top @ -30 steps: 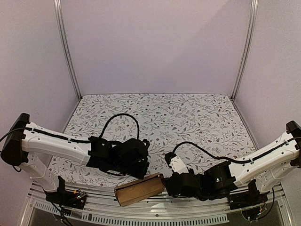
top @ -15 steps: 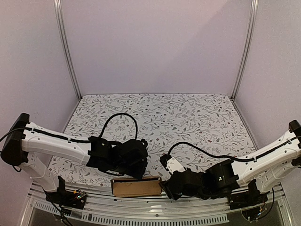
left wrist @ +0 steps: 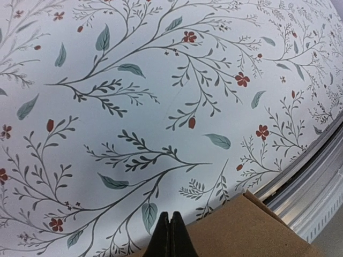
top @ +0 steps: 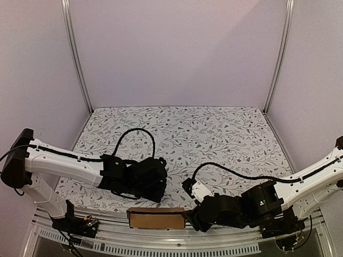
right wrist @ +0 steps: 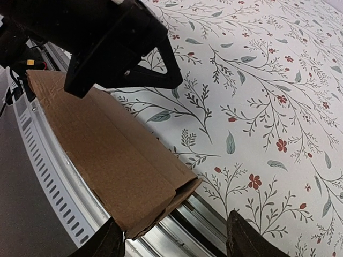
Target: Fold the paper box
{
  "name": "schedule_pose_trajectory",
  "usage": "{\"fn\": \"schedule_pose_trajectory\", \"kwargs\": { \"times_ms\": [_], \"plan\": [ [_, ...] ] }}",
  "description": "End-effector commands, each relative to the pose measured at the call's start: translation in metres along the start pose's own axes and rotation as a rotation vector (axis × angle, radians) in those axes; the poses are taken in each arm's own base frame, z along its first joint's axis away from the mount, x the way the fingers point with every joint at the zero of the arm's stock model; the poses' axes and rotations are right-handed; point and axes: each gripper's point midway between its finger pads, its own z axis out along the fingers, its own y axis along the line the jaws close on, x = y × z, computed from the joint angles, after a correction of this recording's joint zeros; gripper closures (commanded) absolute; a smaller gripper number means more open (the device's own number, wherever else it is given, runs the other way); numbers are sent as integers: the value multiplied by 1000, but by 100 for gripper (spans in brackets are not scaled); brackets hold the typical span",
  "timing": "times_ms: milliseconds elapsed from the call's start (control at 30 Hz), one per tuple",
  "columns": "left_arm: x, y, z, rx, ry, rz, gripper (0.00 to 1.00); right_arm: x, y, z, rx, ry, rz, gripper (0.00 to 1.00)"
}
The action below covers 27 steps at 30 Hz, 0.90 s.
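The paper box [top: 155, 218] is a slim brown cardboard sleeve. It lies along the table's near edge, partly over the metal rail. In the right wrist view its open end [right wrist: 182, 195] points at my right gripper [right wrist: 174, 243]. That gripper is open, its left finger [right wrist: 107, 242] beside the box's lower corner and its right finger [right wrist: 244, 238] well clear. My left gripper [top: 156, 197] hovers just behind the box, shut and empty. In the left wrist view its fingertips [left wrist: 170, 235] meet above the edge of the cardboard [left wrist: 252, 230].
A slotted metal rail [top: 214, 243] runs along the near edge of the floral tablecloth [top: 214, 134]. The left arm's black wrist [right wrist: 118, 48] looms over the far end of the box. Pale walls and two upright posts [top: 75, 53] bound the back.
The box has swung from a tilt to lie parallel with the table edge and slid nearer, onto the rail. My right gripper moved nearer with it and opened slightly. The left gripper stayed shut.
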Motion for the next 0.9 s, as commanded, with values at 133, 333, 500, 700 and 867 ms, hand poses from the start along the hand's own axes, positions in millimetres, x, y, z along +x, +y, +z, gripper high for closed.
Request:
{"fn": "schedule_pose_trajectory", "kwargs": {
  "times_ms": [133,333,500,700,867],
  "plan": [
    [0,12,-3,-19,0,-18,100,3,20,-16,-64,-13,-31,41],
    [1,10,-4,-2,7,-23,100,0,32,-30,-126,-35,-49,44],
    [7,11,-6,15,21,-34,100,-18,34,-39,-119,-99,-57,48],
    [15,11,-11,28,27,-37,100,-49,40,-39,-64,-172,-76,68],
    [27,6,-6,24,53,-20,100,-62,48,-24,-73,-148,-77,82]
  ]
}}
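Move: The paper box lies along the table's front edge. Its middle is some 12 cm to the right gripper's left, 2 cm farther out and 5 cm lower; its right end is only about 2 cm to that gripper's left, also 2 cm ahead. From the left gripper, the box's middle is about 5 cm back, hardly 1 cm left and 4 cm below, so its shut fingertips are close to the far top edge. Draw the right gripper back about 3.5 cm past the box's right end, starting to lift on the way, then carry it up and left with a little forward, ending some 7 cm higher above the near right corner. Bring its fingers from well open to nearly shut during the rise. Keep the left fingers shut and ease them slightly left and back over the box's far edge. ##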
